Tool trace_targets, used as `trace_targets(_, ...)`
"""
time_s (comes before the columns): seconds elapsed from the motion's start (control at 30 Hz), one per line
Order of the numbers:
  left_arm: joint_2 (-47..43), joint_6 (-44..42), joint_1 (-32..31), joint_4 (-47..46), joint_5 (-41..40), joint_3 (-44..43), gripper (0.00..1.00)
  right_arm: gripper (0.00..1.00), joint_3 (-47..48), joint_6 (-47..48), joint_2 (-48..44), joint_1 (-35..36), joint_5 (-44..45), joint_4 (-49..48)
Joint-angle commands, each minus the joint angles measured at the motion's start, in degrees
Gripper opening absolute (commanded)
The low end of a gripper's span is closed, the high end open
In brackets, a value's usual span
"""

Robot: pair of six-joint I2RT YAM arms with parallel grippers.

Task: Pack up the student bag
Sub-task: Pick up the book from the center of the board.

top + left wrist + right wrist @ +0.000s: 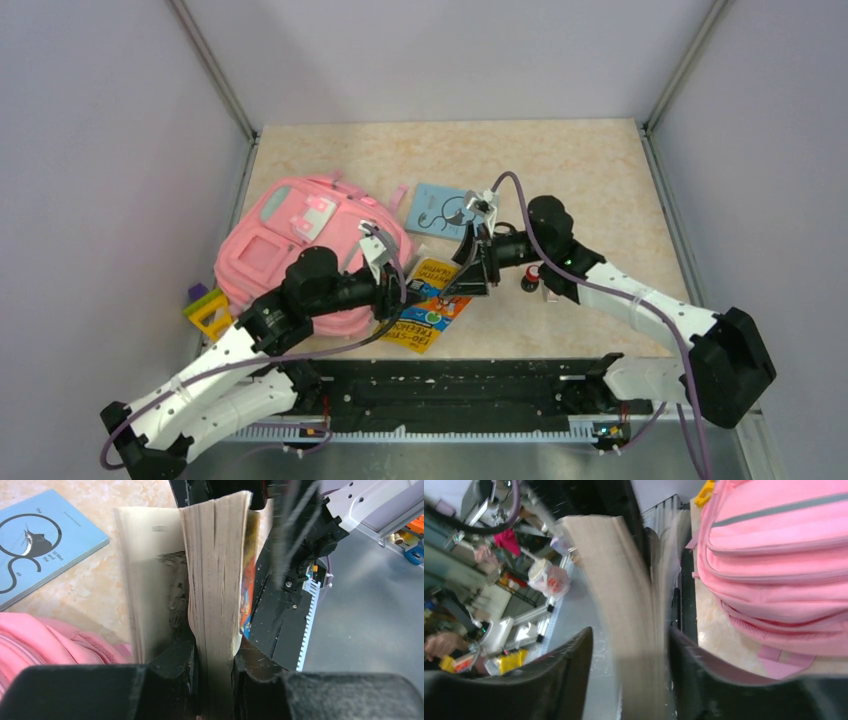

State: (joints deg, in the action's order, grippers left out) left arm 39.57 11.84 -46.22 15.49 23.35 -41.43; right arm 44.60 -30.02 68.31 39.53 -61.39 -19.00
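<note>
The pink student bag lies flat at the left of the table, also seen as pink fabric and with its grey stripe. A thick paperback book with a yellow-orange cover is held up just right of the bag. My left gripper is shut on the book's page block, both fingers pressed against it. My right gripper straddles the book's other end. It stands open: one finger is at the pages, the other stands apart.
A thin light-blue booklet lies flat behind the book, also in the left wrist view. A yellow and purple toy sits at the bag's near left. A small red-capped item stands under the right arm.
</note>
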Motion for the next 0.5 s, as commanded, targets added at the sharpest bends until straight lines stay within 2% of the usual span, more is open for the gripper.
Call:
trace_targets(0.0,0.46,-0.51,0.15,-3.98,-1.48,-3.56,0.00,0.33,2.77,1.28,1.05,1.08,1.85,-0.30)
trace_targets(0.03,0.30,-1.00,0.16,-2.70,-2.76,-4.37,0.04,0.18,3.22,2.91,0.74,1.03,3.38,2.13)
trace_targets(0.07,0.11,-1.55,0.15,-1.06,-4.55,-5.24,0.16,0.07,3.75,4.63,0.30,0.88,5.61,4.68)
trace_targets(0.1,-0.08,-2.27,0.09,0.74,-6.91,-6.43,0.37,0.00,4.15,5.95,-0.27,0.48,9.26,7.03)
trace_targets(0.13,-0.27,-3.01,0.15,3.22,-10.00,-7.64,0.58,0.00,4.26,6.52,-0.88,-0.37,12.03,8.71)
trace_targets(0.17,-0.35,-3.64,0.12,5.56,-14.10,-8.86,0.72,0.00,4.10,6.40,-1.63,-1.88,14.31,9.83)
trace_targets(0.2,-0.41,-4.31,0.10,7.77,-18.06,-9.94,0.81,0.00,3.54,5.80,-2.65,-4.45,16.92,10.71)
trace_targets(0.27,-0.23,-5.37,0.15,11.24,-28.21,-10.67,0.90,0.00,2.90,5.69,-4.94,-8.34,24.94,14.45)
trace_targets(0.33,0.92,-5.17,0.10,13.24,-36.97,-9.65,0.91,0.00,3.05,8.05,-7.54,-9.98,36.16,20.50)
trace_targets(0.4,3.47,-4.34,0.16,13.86,-39.66,-7.71,0.91,0.00,3.21,10.46,-9.93,-10.00,46.77,25.24)
trace_targets(0.47,7.99,-2.23,-0.18,14.25,-37.78,-6.02,0.91,0.00,2.73,11.53,-12.60,-10.05,54.40,27.67)
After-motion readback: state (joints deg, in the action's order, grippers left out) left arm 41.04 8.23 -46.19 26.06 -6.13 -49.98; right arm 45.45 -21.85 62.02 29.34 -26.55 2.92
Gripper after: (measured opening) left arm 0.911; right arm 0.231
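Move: The yellow book, still held by the left gripper, has its middle some 4 cm to that hand's right, 3 cm back and 4 cm below. From the open right gripper, whose fingers straddle the free edge, the book's middle is about 5 cm left, 3 cm back and 4 cm down. Well below on the table, the blue book lies roughly 25 cm straight ahead of the right hand, and the dark bottle some 19 cm right and 6 cm ahead. Close the right gripper on the free edge of the yellow book, and only then open the left wide to let go. Carry the book with the right hand about 12 cm forward, some 7 to the right and a little down, towards the blue book, swinging the wrist roughly 45 degrees clockwise with the fingers dipping. Draw the left back off forward and left, turning it counter-clockwise. ##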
